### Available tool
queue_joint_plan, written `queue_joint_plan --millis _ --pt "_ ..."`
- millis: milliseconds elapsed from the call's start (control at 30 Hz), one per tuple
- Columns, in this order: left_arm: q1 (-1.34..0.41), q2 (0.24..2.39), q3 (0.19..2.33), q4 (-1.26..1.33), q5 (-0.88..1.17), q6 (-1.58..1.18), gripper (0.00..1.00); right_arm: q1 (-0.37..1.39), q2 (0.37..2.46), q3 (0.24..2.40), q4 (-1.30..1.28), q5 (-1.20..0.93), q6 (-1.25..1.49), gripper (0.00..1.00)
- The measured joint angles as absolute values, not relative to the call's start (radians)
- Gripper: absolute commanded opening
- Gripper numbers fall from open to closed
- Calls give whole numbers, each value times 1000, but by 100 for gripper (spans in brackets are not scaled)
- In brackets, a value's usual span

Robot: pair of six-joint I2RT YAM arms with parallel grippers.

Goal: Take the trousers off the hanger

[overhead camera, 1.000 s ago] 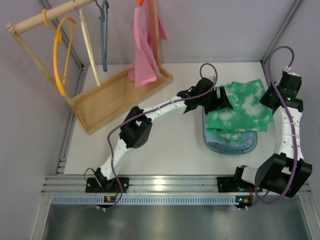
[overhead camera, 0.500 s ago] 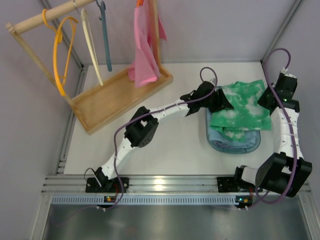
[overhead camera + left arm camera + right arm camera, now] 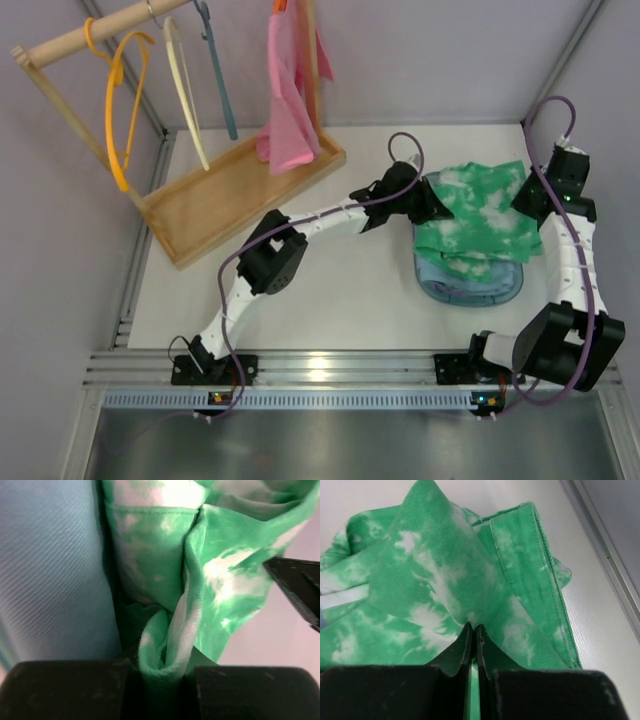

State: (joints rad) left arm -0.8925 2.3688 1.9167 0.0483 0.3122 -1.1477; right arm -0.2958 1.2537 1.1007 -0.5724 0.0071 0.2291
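The green tie-dye trousers (image 3: 478, 215) lie crumpled on a light-blue folded cloth (image 3: 470, 282) at the right of the table, off the hanger. My left gripper (image 3: 437, 205) is shut on a bunched fold at their left edge, seen close up as trousers (image 3: 160, 555) pinched in the left gripper (image 3: 162, 672). My right gripper (image 3: 527, 200) is shut on their right edge; in its wrist view the right gripper (image 3: 471, 627) pinches a raised peak of trousers (image 3: 435, 580). The dark grey-blue hanger (image 3: 222, 85) hangs bare on the rack at the back left.
A wooden rack rail (image 3: 100, 35) carries an orange hanger (image 3: 120, 110), a cream hanger (image 3: 188, 100) and a pink cloth (image 3: 290, 110) over a wooden tray base (image 3: 230, 195). The light-blue cloth (image 3: 50, 570) fills the left of the left wrist view.
My left gripper has gone from open to shut on the trousers' left edge. The trousers have bunched slightly inward. The dark hanger's lower end has swung to the right.
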Motion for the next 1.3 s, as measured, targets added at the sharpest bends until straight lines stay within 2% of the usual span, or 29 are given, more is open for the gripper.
queue_joint_plan --millis 300,567,600,700,733,800,833,900,933,967,1100,1167,1200,1300 --pt "-852 2225 1789 59 332 -1148 0 -294 1255 1121 -588 -6 231 0" --pt "-852 2135 1628 84 281 -1140 0 -276 1279 1120 -599 -52 231 10" --pt "-852 2117 1614 84 273 -1136 0 -275 1285 1120 -599 -59 231 13" --pt "-851 2065 1592 83 260 -1117 0 -275 1320 1121 -599 -69 230 34" --pt "-851 2054 1591 81 258 -1112 0 -276 1336 1121 -599 -69 227 50" --pt "-849 2036 1586 78 252 -1102 0 -276 1362 1124 -599 -68 216 62" --pt "-848 2028 1581 78 249 -1100 0 -277 1375 1126 -599 -68 212 74" --pt "-844 2017 1559 75 242 -1097 0 -278 1389 1128 -598 -64 202 82" --pt "-841 2014 1544 75 239 -1097 5 -278 1391 1128 -598 -65 195 87" --pt "-838 2014 1533 68 236 -1095 25 -278 1391 1129 -599 -65 192 89" --pt "-830 2009 1531 -25 209 -1046 61 -278 1391 1163 -623 -78 183 92" --pt "-824 2008 1546 -70 192 -1016 71 -278 1391 1200 -638 -82 179 92" --pt "-822 2006 1560 -101 183 -991 82 -278 1390 1224 -646 -85 177 93" --pt "-819 2000 1631 -180 139 -919 83 -278 1383 1306 -660 -112 177 90"
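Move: The left gripper already pinches the left edge of the green trousers; their middle lies about 8 cm to its right, level fore and aft, and some 3 cm lower. The basket's middle, under the trousers, is roughly 6 cm nearer the base, 5 cm to the right and 8 cm below. From the right gripper, shut on their right side, the trousers' middle is about 9 cm left and 7 cm below, the basket's 12 cm left, 6 cm back and 12 cm below. Draw the left gripper about 11 cm to the left with the trousers' edge still pinched, bobbing it up and down twice by a few centimetres, then open it at the end. Meanwhile ease the right gripper slightly left, sink it some 4 cm as its fingers open to free the cloth, then lift it about 6 cm and a little forward, clear of the trousers. ##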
